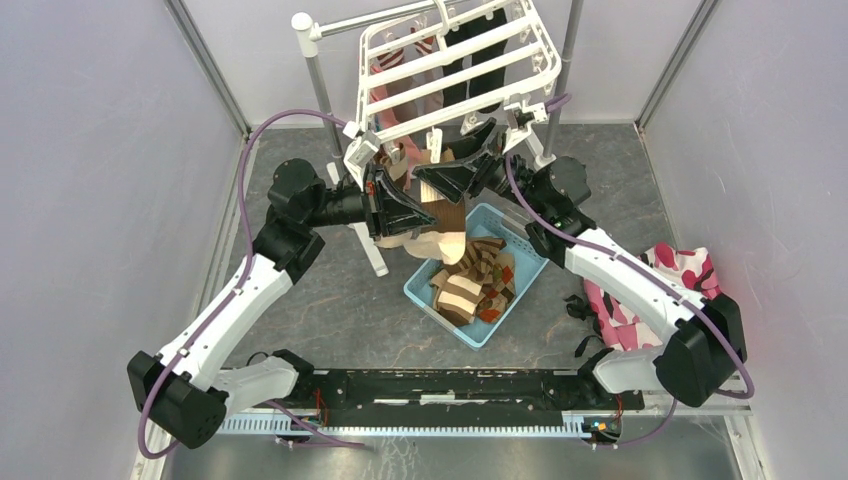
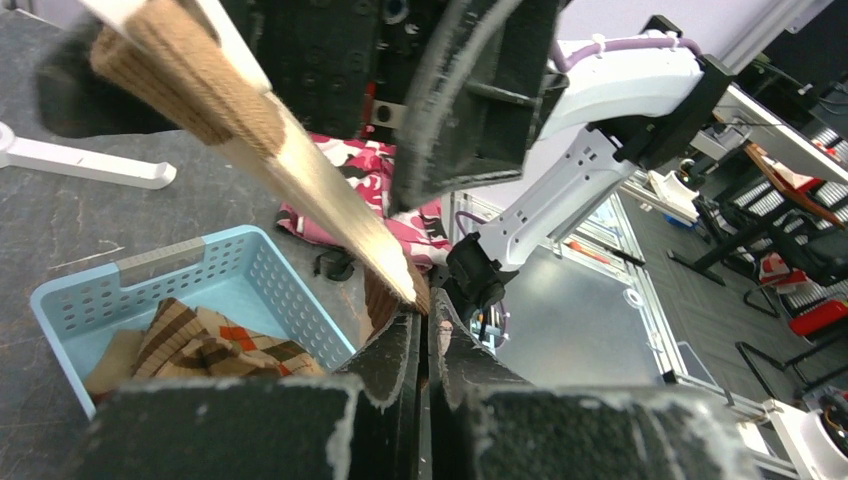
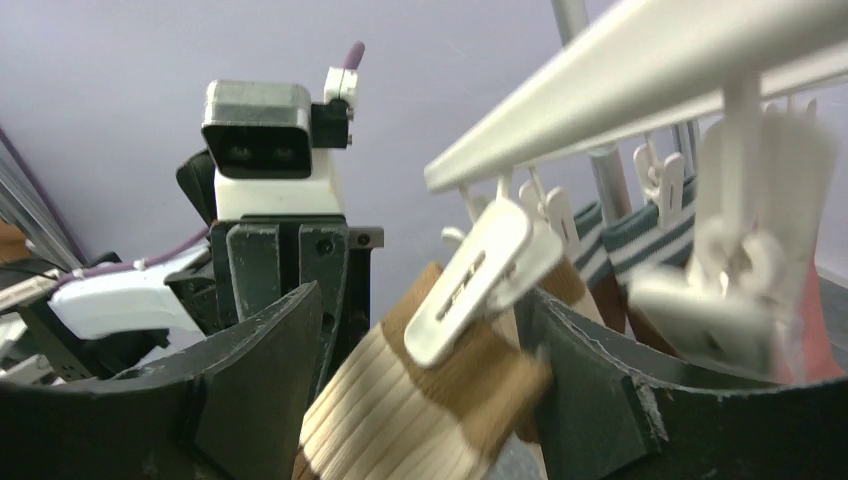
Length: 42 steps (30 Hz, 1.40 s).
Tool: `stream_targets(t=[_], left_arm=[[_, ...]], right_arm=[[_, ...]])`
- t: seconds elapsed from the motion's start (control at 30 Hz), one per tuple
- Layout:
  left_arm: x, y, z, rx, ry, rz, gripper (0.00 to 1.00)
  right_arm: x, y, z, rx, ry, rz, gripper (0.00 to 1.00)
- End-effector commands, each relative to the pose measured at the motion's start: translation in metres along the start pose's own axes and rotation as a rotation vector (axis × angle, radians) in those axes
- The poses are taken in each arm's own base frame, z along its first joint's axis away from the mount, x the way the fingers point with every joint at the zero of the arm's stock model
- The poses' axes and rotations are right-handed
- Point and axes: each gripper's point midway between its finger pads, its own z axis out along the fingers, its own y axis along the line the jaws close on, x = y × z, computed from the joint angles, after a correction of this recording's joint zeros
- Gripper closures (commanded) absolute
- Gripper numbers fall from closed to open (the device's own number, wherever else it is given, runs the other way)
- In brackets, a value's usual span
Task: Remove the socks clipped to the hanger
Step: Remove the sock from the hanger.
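The white hanger (image 1: 455, 60) hangs from the stand at the back, its bar (image 3: 640, 80) carrying dangling clips. A cream sock with a brown cuff (image 1: 445, 240) hangs from one clip (image 3: 490, 280). My right gripper (image 3: 425, 370) is open, its jaws standing on either side of that clip and the cuff (image 3: 480, 400). My left gripper (image 2: 428, 318) is shut on the lower end of the same sock (image 2: 300, 170), which runs taut up and to the left. In the top view both grippers (image 1: 405, 215) (image 1: 450, 180) meet under the hanger's front edge. More socks (image 1: 400, 95) remain clipped behind.
A light blue basket (image 1: 425, 295) (image 2: 130, 270) holding several argyle and striped socks sits on the floor below the grippers. A pink camouflage cloth heap (image 1: 690, 270) lies at the right. The grey stand pole (image 1: 320, 85) and its white foot (image 2: 90, 165) are at the left.
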Motion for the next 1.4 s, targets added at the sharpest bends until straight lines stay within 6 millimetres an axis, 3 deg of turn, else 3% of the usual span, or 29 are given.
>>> stream_targets(t=[0.0,0.27,0.47,0.7,0.97,1.17,1.37], left_arm=[[-0.015,-0.041,-0.002,0.123,0.01,0.046,0.98],[-0.017,-0.05,-0.002,0.146,0.013,0.06,0.98],[-0.016,-0.049,-0.002,0.136,0.009,0.059,0.98],[-0.017,-0.048,-0.002,0.127,0.002,0.06,0.98],[-0.017,-0.045,-0.001,0.115,0.0,0.061,0.98],[-0.016,-0.041,0.0,0.105,-0.001,0.063,0.98],[-0.009,-0.023,0.001,0.04,0.005,0.089,0.98]], right_arm=[[-0.045,0.017,0.005,-0.073,-0.158,-0.001,0.23],[-0.061,0.033,-0.001,-0.232,-0.274,0.127,0.28],[-0.075,0.042,-0.021,-0.316,-0.354,0.196,0.35],[-0.078,0.046,-0.03,-0.362,-0.379,0.24,0.38],[-0.078,0.043,-0.026,-0.353,-0.371,0.242,0.43],[-0.076,0.04,-0.025,-0.353,-0.373,0.271,0.56],[-0.078,0.036,-0.021,-0.33,-0.366,0.274,0.75]])
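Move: The clip holding the striped sock hangs about 3 cm above my right hand, a centimetre ahead and a centimetre right, within the open fingers' reach. Level with it, a clip with another sock sits some 5 cm to my right hand's left, and an empty clip some 5 cm right and 4 cm farther out. From my left hand, pinching the striped sock, the clip is about 8 cm ahead and 8 cm up. I lift my right hand about 5 cm while drawing it some 4 cm right and tipping its left-pointing fingers up roughly 25 degrees, with a small counter-clockwise turn, to bring them up around the clip's handles; then I close them to about half their former gap, onto the handles. My left hand keeps its pinch on the sock, easing a couple of centimetres back and up, then holding. ##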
